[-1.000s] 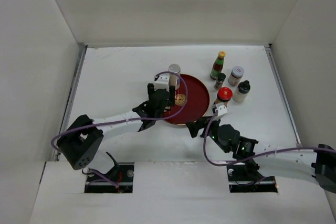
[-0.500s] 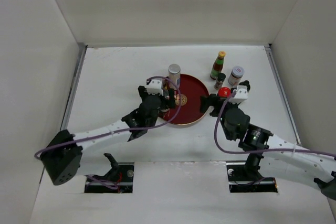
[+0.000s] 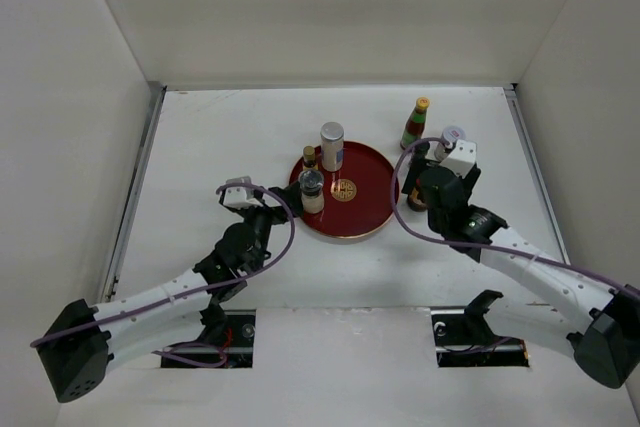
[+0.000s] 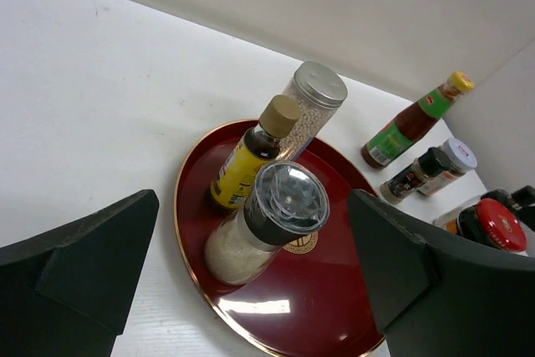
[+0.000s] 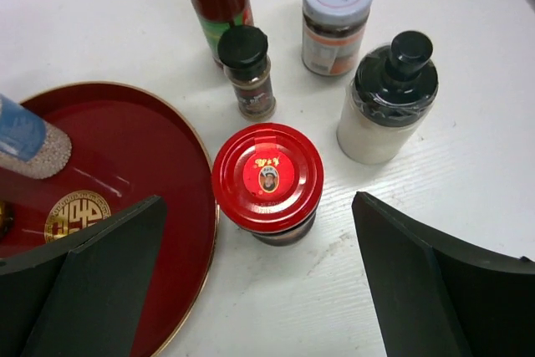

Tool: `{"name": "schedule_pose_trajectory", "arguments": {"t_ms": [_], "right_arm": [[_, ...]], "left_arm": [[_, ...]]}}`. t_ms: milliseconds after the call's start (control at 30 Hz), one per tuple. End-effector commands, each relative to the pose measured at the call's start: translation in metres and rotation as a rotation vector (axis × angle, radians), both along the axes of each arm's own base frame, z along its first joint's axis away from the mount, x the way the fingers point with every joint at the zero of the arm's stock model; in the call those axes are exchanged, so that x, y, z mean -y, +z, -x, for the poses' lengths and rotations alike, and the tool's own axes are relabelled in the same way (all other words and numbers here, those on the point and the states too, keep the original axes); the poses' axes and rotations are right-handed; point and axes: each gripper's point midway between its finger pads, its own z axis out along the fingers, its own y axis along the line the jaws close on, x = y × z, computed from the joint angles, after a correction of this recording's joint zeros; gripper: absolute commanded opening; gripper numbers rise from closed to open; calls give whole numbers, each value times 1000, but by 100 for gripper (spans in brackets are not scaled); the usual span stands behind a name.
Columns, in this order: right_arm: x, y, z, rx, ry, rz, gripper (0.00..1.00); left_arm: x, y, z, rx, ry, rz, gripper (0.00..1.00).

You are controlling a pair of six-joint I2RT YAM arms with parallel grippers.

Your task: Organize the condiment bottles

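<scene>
A round red tray (image 3: pixel 346 236) holds a silver-capped white bottle (image 3: pixel 332 145), an amber yellow-capped bottle (image 3: pixel 309 157) and a grey-lidded grinder (image 3: pixel 312 190). My left gripper (image 3: pixel 278 209) is open and empty just off the tray's left rim, facing the grinder (image 4: pixel 267 219). My right gripper (image 5: pixel 259 202) is open above a red-capped jar (image 5: pixel 267 177) that stands on the table beside the tray's right rim. Behind it stand a small black-capped spice bottle (image 5: pixel 248 68), a tall green bottle (image 3: pixel 414 125), a white-lidded jar (image 5: pixel 336 14) and a black-capped white bottle (image 5: pixel 389 102).
White walls enclose the table on the left, back and right. The right arm (image 3: pixel 520 257) lies across the near right of the table and the left arm (image 3: pixel 160 297) across the near left. The tray's right half (image 4: pixel 334 290) is bare.
My left gripper has drawn back off the tray to the near left, uncovering the grinder and amber bottle. My right gripper has swung up and right to over the red-capped jar.
</scene>
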Motion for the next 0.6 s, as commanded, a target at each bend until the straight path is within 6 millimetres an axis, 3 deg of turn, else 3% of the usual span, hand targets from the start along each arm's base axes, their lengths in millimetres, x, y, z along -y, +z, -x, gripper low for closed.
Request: {"name": "schedule_pose_trajectory", "arguments": {"t_ms": [0,167,300,567], "right_arm": [[-12,5,-9,-18,55,-88,100],[-14,-15,-15,-93,89,-91,100],[0,-26,-21,-125,58,-58,100],[-4,-53,-41,-183,63,-34,100]], "left_arm": [[4,24,4,62,-9,129,100],[-1,14,8,52,9,125,100],[2,6,4,37,18,101,100],[3,-4,-2,14,32,70,100]]}}
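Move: The red-lidded jar stands under the open right gripper, about 2 cm ahead, level sideways, its middle some 10 cm down. The small pepper bottle is about 9 cm beyond that jar and 2 cm to its left; the black-capped white bottle is 8 cm to the jar's right and 4 cm farther out. The tray's middle lies roughly 18 cm left and 5 cm ahead of the right hand. From the left hand, the jar is about 34 cm right, 6 cm ahead and 12 cm below. Lower the right gripper about 7 cm over the red-lidded jar, easing some 2 cm forward as you sink, and tip the fingers roughly 15 degrees farther down. Keep the fingers wide open, one on either side of the red lid, and don't close yet. ##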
